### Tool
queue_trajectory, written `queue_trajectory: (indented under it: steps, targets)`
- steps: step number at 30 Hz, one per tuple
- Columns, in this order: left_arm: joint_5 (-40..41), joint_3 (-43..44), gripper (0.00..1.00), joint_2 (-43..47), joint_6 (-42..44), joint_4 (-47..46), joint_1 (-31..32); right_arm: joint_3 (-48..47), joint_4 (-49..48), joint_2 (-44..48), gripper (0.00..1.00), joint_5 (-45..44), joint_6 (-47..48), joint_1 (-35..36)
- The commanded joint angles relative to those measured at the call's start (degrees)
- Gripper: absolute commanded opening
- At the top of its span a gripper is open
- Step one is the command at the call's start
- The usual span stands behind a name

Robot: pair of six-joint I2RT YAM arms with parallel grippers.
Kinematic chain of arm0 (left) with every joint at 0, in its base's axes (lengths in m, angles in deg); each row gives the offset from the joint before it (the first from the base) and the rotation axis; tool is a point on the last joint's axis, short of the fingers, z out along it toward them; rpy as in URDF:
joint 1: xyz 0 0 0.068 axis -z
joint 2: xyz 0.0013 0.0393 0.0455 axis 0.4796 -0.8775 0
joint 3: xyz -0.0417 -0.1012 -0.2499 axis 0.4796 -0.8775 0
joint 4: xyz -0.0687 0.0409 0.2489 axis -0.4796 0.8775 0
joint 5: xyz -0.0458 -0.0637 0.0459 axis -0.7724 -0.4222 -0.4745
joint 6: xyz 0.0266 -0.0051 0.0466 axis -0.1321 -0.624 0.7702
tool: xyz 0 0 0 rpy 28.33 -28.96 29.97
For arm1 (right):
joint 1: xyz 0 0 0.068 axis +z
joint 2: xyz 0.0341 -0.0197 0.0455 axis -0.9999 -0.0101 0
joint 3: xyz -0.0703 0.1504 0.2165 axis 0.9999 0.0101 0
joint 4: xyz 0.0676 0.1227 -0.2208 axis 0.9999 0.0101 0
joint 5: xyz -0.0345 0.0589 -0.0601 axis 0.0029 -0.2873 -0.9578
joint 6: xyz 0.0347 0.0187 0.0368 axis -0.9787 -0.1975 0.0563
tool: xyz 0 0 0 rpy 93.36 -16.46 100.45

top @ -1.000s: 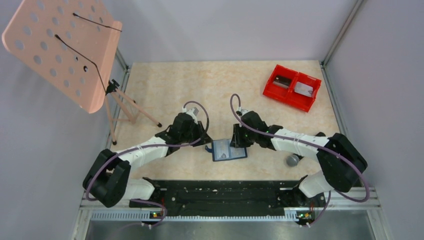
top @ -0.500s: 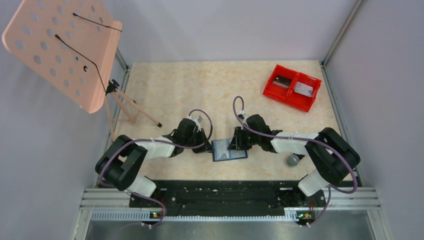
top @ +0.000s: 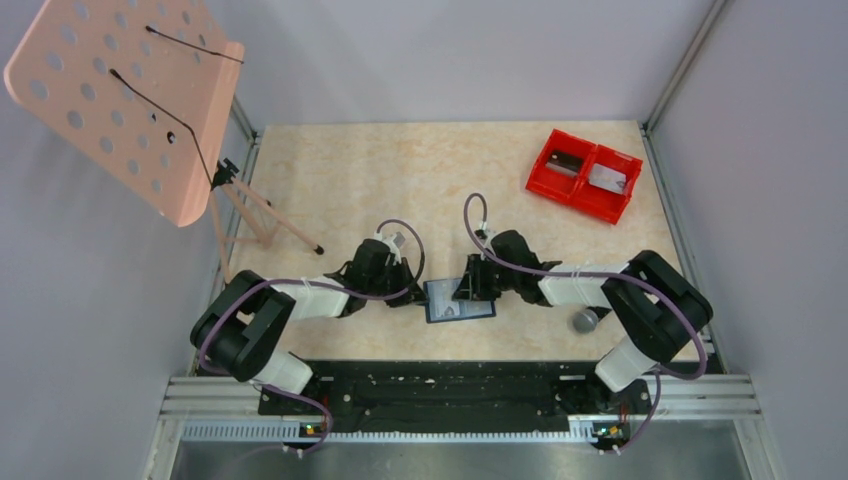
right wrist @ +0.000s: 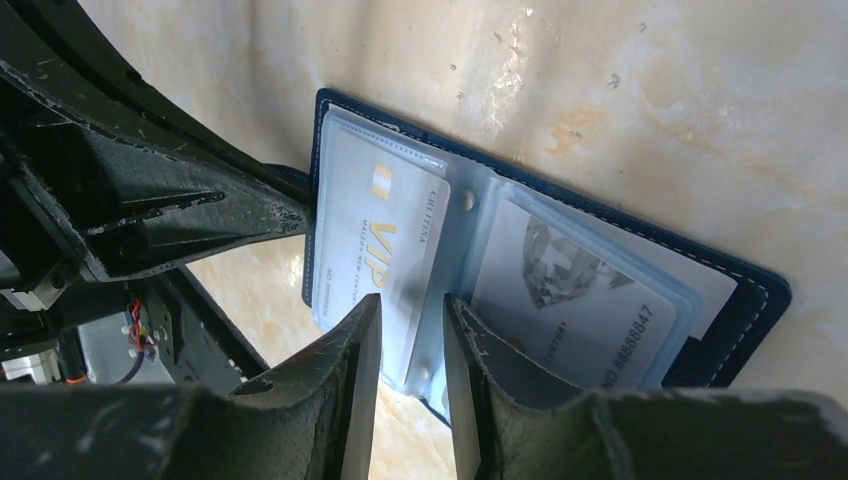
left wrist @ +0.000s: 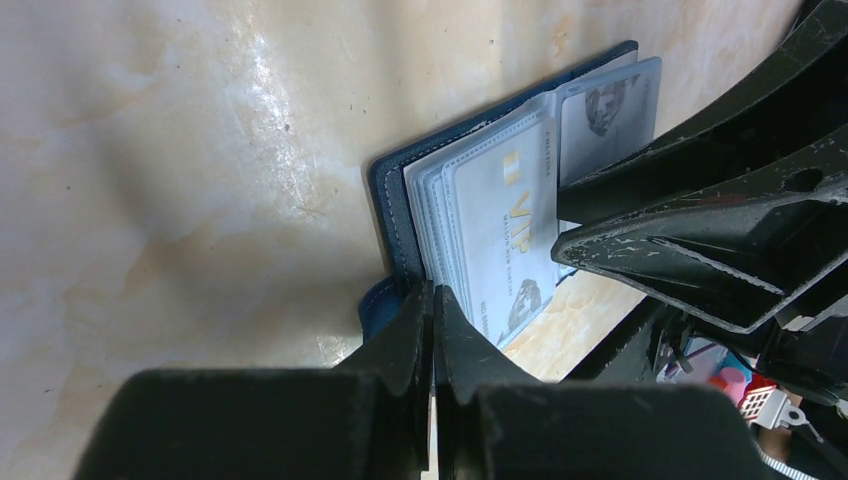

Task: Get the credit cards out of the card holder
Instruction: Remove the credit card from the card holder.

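Note:
The navy card holder [top: 458, 300] lies open on the table between my two grippers. Its clear sleeves hold pale grey credit cards: a VIP card [right wrist: 375, 240] on one side and a diamond-print card [right wrist: 570, 290] on the other. In the left wrist view the VIP card [left wrist: 505, 220] sits in the sleeves over the navy cover [left wrist: 390, 195]. My left gripper [left wrist: 432, 292] is shut, its tips meeting at the holder's near edge beside the sleeves. My right gripper [right wrist: 412, 305] stands slightly open over the holder's middle fold, the sleeve's edge showing in its gap.
A red two-compartment bin [top: 585, 175] sits at the back right. A microphone with a grey head [top: 585, 321] lies by the right arm. A pink perforated stand [top: 125, 100] on thin legs [top: 265, 220] rises at the left.
My left arm dropped lower and reached in to the holder's left edge while its jaws closed. My right gripper shifted slightly left over the holder.

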State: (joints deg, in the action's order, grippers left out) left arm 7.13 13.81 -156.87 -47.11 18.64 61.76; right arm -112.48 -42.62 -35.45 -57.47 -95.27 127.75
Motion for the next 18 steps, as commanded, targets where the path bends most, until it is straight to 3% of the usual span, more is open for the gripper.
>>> queue_trajectory:
  steps: [1, 7, 12, 18]
  targets:
    - [1.34, -1.31, 0.01, -0.14, 0.62, -0.03, 0.12, 0.92, -2.87, -1.11, 0.30, 0.03, -0.38, -0.66]
    - [1.34, -1.16, 0.00, -0.84, 0.59, 0.01, 0.12, 1.75, -5.61, -0.97, 0.27, 1.82, -1.20, -0.69]
    - [3.29, -0.34, 0.00, -1.96, 0.67, 2.49, 0.12, 3.01, -8.88, 0.01, 0.02, 3.69, -1.56, -0.72]
    - [5.21, 0.97, 0.00, -3.01, 1.61, 5.97, 0.15, 4.51, -9.64, 2.72, 0.00, 5.10, -1.02, -1.49]
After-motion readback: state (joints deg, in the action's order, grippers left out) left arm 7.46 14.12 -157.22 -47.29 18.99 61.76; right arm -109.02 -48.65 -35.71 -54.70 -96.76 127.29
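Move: The VIP card lies in its clear sleeve on the card holder's left page, its middle some 3 cm to the left of my right hand, 1 cm farther out and 1 cm below. The second card, on the right page, is about 5 cm to the right and 1 cm ahead, as low. My left fingertips are roughly 8 cm to the left, level with the right hand. From my left hand, the VIP card is about 4 cm right, 1 cm ahead and 1 cm below. I shut my right fingers fully, from about a third open, low over the VIP card's inner edge beside the fold, drawing that hand barely 1 cm back towards my base. What they pinch, if anything, can't be seen. My left hand stays put, fingers still shut at the holder's left edge by the strap, keeping that end down. ##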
